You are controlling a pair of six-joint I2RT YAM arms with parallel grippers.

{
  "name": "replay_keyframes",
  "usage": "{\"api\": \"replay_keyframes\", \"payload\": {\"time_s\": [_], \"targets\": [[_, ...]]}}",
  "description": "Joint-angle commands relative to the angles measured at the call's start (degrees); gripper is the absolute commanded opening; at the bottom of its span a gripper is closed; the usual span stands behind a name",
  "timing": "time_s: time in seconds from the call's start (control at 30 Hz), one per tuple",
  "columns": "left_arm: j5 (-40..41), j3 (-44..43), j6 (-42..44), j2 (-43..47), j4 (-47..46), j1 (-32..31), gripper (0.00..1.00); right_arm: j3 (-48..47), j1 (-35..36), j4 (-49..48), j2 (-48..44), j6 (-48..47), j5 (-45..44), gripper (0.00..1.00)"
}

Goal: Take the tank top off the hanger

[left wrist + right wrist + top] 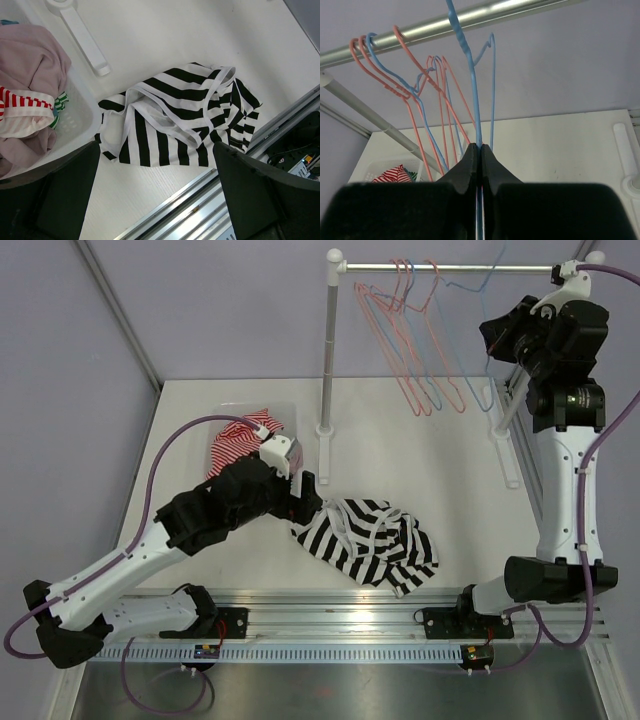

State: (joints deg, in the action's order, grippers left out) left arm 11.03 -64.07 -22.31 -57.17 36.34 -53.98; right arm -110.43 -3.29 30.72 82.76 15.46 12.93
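Observation:
The black-and-white striped tank top [370, 540] lies crumpled on the table, off any hanger; in the left wrist view the tank top [175, 115] is spread just beyond my jaws. My left gripper [306, 500] hovers over its left end, open, with nothing between its fingers [50, 200]; the left gripper [157, 200] is well back from the rail. My right gripper [494, 340] is raised at the clothes rack, shut on the wire of a bare blue hanger [470, 75]. The right gripper [480, 148] pinches that wire below the rod [445, 20].
Several red and blue wire hangers [420, 350] hang empty on the rack's rod [440, 268]. A white bin [82, 117] of clothes, red-striped and pink, sits at back left [245, 435]. The rack's upright [328, 350] and white foot [82, 35] stand near the left gripper. A metal rail [330, 620] runs along the near edge.

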Motion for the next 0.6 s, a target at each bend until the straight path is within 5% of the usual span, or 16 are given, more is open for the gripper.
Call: {"api": "replay_keyframes", "payload": {"time_s": [0.0, 0.2, 0.57], "targets": [[0.7, -1.0, -0.5, 0.7, -1.2, -0.5, 0.99, -2.9, 0.8, -4.8, 2.5, -2.8, 3.2, 0.0], [0.7, -1.5, -0.5, -0.1, -0.9, -1.0, 0.99, 1.7, 2.7, -11.2, 3.3, -10.4, 5.8, 0.0], [0.5, -0.9, 0.1, -1.0, -1.3, -2.1, 0.99, -0.6, 2.6, -8.8, 8.8, -14.4, 9.2, 0.0]]}}
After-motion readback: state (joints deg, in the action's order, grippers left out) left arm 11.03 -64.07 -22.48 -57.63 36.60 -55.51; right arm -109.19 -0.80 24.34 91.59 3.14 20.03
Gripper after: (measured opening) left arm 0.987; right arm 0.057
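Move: The right hand already pinches the bare blue hanger by its near side. The free stretch of rail it is taken to lies about 12 cm ahead, 7 cm to the left and 10 cm above. The bunch of pink and blue hangers hangs from the rail some 12 cm ahead and 12 cm left, and the right rack post stands about 12 cm ahead and 20 cm right. From the left hand, that rail spot is roughly 33 cm ahead, 26 cm right and 30 cm up. Forward and down by about 5 cm each, and some 3 cm to the left, the right hand carries the blue hanger in under the rail towards the bunch already hanging. On the way the wrist turns counter-clockwise and rolls its left side down, some 10 degrees each, tipping the hook leftward; the shut fingers keep their pinch. ##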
